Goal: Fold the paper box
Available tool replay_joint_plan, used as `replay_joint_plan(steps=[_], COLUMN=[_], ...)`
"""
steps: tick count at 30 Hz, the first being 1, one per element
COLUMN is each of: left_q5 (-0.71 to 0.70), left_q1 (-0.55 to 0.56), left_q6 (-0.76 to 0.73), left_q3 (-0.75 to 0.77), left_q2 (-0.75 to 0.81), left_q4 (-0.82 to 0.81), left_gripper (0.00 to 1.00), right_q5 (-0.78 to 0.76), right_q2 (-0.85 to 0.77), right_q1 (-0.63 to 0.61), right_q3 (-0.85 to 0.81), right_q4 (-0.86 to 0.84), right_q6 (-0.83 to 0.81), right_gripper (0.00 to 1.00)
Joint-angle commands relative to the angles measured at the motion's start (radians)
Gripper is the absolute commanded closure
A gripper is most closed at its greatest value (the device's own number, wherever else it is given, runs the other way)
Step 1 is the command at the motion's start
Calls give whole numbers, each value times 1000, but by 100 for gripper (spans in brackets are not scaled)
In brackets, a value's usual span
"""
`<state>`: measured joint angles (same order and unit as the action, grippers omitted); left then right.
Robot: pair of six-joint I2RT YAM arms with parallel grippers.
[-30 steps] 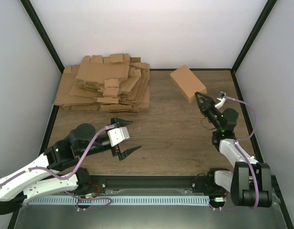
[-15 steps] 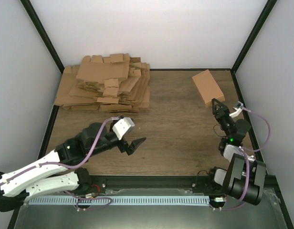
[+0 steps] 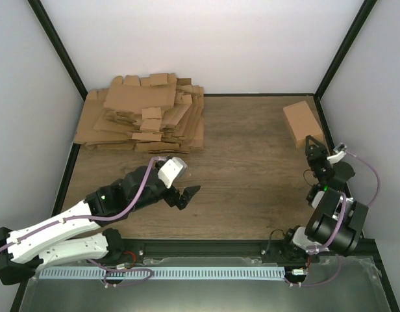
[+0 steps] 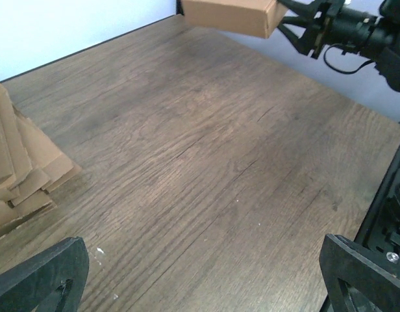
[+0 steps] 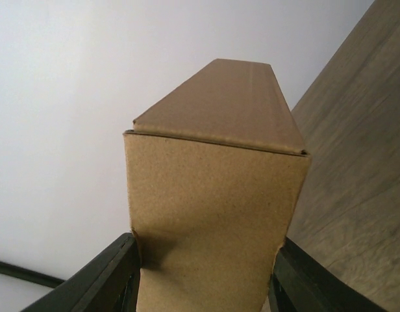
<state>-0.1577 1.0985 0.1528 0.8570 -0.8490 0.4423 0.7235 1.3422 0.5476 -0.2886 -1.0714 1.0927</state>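
Note:
The paper box is a closed brown carton, held off the table at the far right, close to the right wall. My right gripper is shut on its near end. In the right wrist view the paper box fills the middle, pinched between both black fingers. My left gripper hovers over the table's middle left, open and holding nothing. From the left wrist view, its fingertips sit wide apart in the bottom corners, and the paper box is at the top edge.
A big pile of flat brown cardboard blanks lies at the back left, and its edge shows in the left wrist view. Black frame posts and white walls close in the table on three sides.
My right arm has swung the box from the back middle-right toward the far right wall. My left arm has moved a little toward the table's middle, still open.

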Motion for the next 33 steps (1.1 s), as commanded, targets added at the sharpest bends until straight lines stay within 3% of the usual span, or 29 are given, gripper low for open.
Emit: replay_joint_plan(steps=[1,6,15,20,29,33], left_q5=[-48,-31,-5,-5,45,58], left_q1=[-1,-2,-7,-16,-34,-39], left_q6=[47,72,110,112,108,108], left_q3=[1,-20,-60,-59,-54,-53], left_q2=[-15,-31,-28,-60,-111,-127], left_q4=[-12,-55,-145,-160,-190,-189], left_gripper=[0,0,0,0,0,0], right_q5=[-22,-117,-139,-187,-273,-300], right_q2=[36,127,515,666,814,800], right_q1=[36,36,35,11,-57,-78], right_q3=[-74,-120,-324,-437,-527,-544], right_q4=[-16,-85,-274,-300,-383,-346], right_q6=[19,111,256,275,277,249], right_gripper=[76,76,74,73,73,74])
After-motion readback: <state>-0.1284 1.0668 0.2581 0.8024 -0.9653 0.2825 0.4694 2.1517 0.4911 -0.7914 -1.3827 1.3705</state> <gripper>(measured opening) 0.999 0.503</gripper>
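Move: Roughly 21 cm ahead, 9 cm to the right and 16 cm below the right hand lies the bare far-right corner area of the table, where the paper box is being taken. The folded paper box is already gripped by its near end, its middle about 8 cm ahead of that hand, 2 cm to its left and level with it. From the empty left hand, the same corner area lies about 39 cm ahead, 50 cm to the right and 24 cm below. Keeping its pinch on the near end of the box, the right hand carries it about 13 cm forward, 9 cm right and 8 cm down towards the table's far-right corner, starting rightward before the forward-down sweep. The wrist rolls some 15 degrees, left side up, and swings about 10 degrees clockwise. The left hand, still wide open and empty, eases about 4 cm down, right and forward. ##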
